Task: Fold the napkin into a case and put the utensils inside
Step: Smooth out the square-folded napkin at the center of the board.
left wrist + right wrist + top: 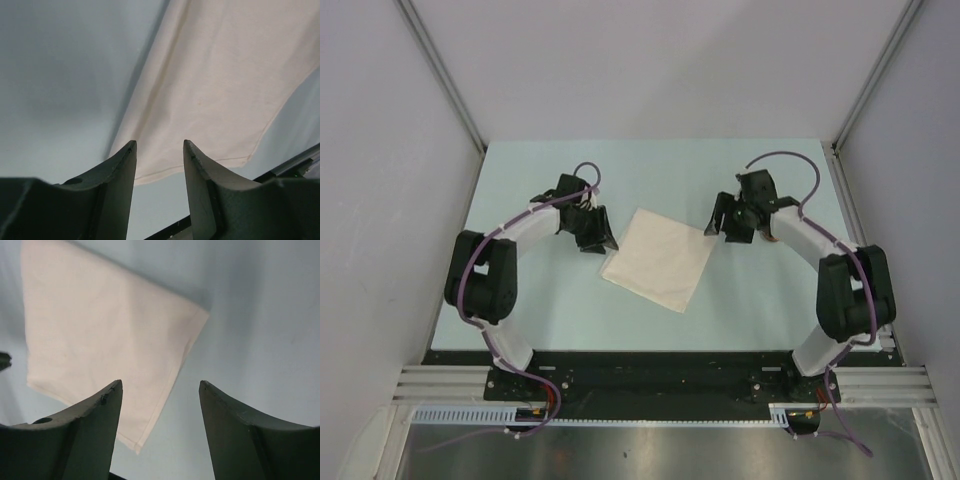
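The cream napkin (658, 258) lies flat and folded on the pale blue table, turned like a diamond, between the two arms. My left gripper (597, 236) is open and empty at the napkin's left corner; in the left wrist view its fingertips (131, 150) frame the napkin's edge (215, 90). My right gripper (720, 222) is open and empty at the napkin's right corner; the right wrist view shows that corner (115, 345) between the open jaws. No case shows. The spoon is out of view.
The pale blue table (560, 320) is walled by grey panels left, right and behind. A black rail (650, 365) with the arm bases runs along the near edge. A small brownish object (770, 238) peeks out beside the right wrist; I cannot tell what it is.
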Robot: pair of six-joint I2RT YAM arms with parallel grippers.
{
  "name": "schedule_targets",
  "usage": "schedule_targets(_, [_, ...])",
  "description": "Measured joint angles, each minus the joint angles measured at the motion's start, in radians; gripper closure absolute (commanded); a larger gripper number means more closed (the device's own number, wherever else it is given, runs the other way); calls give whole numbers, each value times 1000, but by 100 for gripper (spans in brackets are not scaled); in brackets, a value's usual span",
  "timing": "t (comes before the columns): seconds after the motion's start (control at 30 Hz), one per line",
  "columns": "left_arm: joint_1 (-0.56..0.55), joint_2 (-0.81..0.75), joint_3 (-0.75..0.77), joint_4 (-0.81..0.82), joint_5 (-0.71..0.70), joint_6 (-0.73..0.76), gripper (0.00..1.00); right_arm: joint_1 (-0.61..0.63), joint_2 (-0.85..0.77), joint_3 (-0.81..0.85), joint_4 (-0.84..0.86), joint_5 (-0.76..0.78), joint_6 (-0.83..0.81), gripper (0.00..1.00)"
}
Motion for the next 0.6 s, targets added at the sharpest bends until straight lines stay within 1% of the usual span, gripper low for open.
schedule_targets(0.07, [-4,23,0,-5,-26,19,53,21,-82,-117,23,-32,18,32])
schedule_targets(0.17, [-6,39,0,-14,-56,55,52,98,-195,-287,31,-65,57,32])
schedule_targets(0.27, [-8,58,0,-31,-86,80,52,173,-269,-387,32,-88,91,31])
schedule_targets(0.4, [-22,79,0,-55,-117,104,53,217,-383,-465,36,-91,134,31])
schedule_targets(0.57, [-48,102,2,-73,-118,106,54,232,-472,-494,63,-89,175,31])
schedule_targets(0.6, [-48,102,2,-72,-113,105,58,238,-478,-497,69,-89,180,31])
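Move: The napkin's near-left corner lies about 5 cm back, 1 cm left and 5 cm below the left hand, with its far-left corner some 14 cm ahead and 9 cm right. For the right hand, open about 8 cm above the board, the near-right corner is roughly 15 cm back and 9 cm left. From there the far-right corner is about 6 cm ahead, 1 cm left, and the utensils lie 5 cm ahead, 19 cm right. The right hand sweeps back some 16 cm and about 5 cm left, jaws wide open and high over the napkin's right side, dipping a few centimetres and rising most of the way again as it eases to a stop near the near-right corner without touching. Meanwhile the left hand sinks about 5 cm, drawing back some 2 cm and rolling about 10 degrees, until its half-open fingertips come down onto the napkin beside the near-left corner. ##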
